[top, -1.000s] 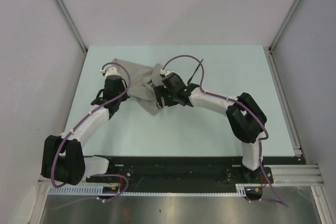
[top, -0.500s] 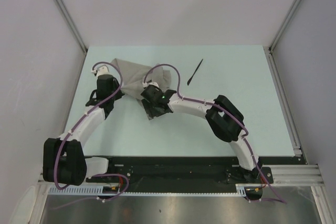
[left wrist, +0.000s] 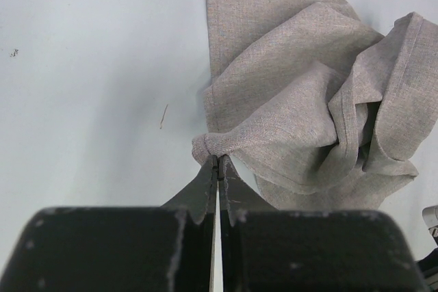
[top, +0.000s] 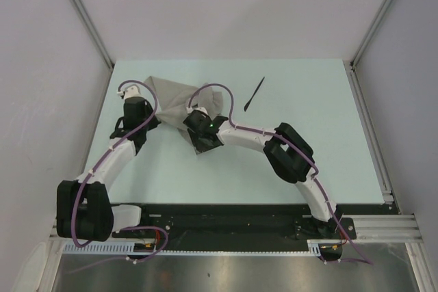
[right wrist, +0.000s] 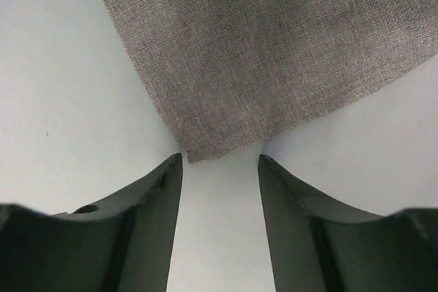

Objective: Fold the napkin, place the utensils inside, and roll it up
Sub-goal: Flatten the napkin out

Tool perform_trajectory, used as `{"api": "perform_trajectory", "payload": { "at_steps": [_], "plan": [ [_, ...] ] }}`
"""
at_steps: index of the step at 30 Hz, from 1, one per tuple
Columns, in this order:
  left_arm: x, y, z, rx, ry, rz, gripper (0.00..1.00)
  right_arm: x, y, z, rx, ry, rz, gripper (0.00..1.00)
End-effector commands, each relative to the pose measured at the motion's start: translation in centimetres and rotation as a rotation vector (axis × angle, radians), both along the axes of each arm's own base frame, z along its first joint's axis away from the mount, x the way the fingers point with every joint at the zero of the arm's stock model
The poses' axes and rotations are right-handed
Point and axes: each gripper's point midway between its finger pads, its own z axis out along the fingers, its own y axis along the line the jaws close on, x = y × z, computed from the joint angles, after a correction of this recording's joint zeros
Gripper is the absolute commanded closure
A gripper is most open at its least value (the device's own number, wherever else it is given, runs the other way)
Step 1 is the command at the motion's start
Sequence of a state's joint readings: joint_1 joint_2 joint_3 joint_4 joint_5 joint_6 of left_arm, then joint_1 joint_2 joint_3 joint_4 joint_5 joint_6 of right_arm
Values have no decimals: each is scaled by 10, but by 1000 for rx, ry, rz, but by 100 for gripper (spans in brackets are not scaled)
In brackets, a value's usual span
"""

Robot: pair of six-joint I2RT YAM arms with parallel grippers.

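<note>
The grey-beige napkin (top: pixel 179 96) lies crumpled at the back left of the table. My left gripper (left wrist: pixel 219 158) is shut on a bunched fold at the edge of the napkin (left wrist: pixel 294 114); in the top view the left gripper (top: pixel 142 100) sits at the cloth's left side. My right gripper (right wrist: pixel 220 158) stands open just above the table, with the flat near corner of the napkin (right wrist: pixel 260 52) reaching to its tips but not gripped. From above, the right gripper (top: pixel 198 143) is over that near corner. The black utensil (top: pixel 253 94) lies alone to the right of the napkin.
The pale green table (top: pixel 313 141) is walled by white panels with metal rails along its left and right edges. The right arm's elbow (top: pixel 291 152) hangs over the middle right. A black base plate (top: pixel 226 220) runs along the near edge.
My right arm has lowered at the napkin's near corner, and its jaws have narrowed. My left gripper shifted slightly back and left, holding the cloth.
</note>
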State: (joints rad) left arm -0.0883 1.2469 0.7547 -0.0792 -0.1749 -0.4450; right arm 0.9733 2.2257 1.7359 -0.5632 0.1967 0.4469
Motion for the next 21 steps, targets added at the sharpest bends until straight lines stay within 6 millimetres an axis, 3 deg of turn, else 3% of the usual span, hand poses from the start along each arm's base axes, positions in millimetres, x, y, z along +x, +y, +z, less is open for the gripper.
{"api": "perform_trajectory", "payload": {
  "at_steps": [1,3,6,8,10,11,13,14,15,16,17,19,20,21],
  "plan": [
    [6,2,19,-24,-69,9,100,10,1,-7,12,10,-29,54],
    [6,3,20,-23,-72,12,100,12,-3,-10,7,17,-35,61],
    [7,3,24,-27,-83,15,100,15,-13,-17,-3,29,-50,87],
    [7,4,27,-32,-89,17,100,23,-17,-18,21,30,-68,100],
    [8,4,32,-36,-95,17,100,25,-29,-24,22,34,-88,100],
    [11,5,37,-37,-108,22,100,36,-35,-13,40,7,-114,100],
    [11,12,43,-36,-116,44,100,44,-58,-8,0,-32,-144,100],
    [14,14,54,-35,-138,51,100,56,-71,12,8,-71,-173,100],
    [14,21,58,-34,-143,72,100,60,-83,18,-9,-92,-191,100],
    [15,25,66,-36,-157,82,100,62,-105,18,-59,-106,-221,100],
    [18,29,82,-35,-191,92,100,66,-118,39,-56,-144,-234,100],
    [19,48,97,-24,-209,139,100,74,-162,48,-122,-167,-302,100],
    [20,54,114,-18,-240,153,100,76,-175,66,-125,-197,-313,100],
    [19,64,118,-9,-239,178,100,84,-199,74,-155,-220,-363,100]
  ]
}}
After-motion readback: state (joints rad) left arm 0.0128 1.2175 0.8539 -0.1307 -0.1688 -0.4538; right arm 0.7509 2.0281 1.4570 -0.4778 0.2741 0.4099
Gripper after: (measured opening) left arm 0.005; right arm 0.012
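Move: The napkin's near corner is the right hand's mark: roughly 1 cm ahead of its open fingers and 1 cm below, neither left nor right. From that hand the napkin's bunched fold lies about 17 cm ahead and 2 cm right, and the black utensil 20 cm ahead and 18 cm right, both about 1 cm lower. From the left hand, which already holds a raised corner of the napkin, the near corner is some 6 cm back, 11 cm right and 11 cm below. Ease the right fingers forward about 1 cm, low over the table, and shut them on the napkin's near corner. Keeping that pinch, draw it right, some 12 cm in all and speeding up, and forward about 6 cm, turning the wrist a little clockwise. Keep the left pinch; late on, lift that hand and take it left, away from the right one. ##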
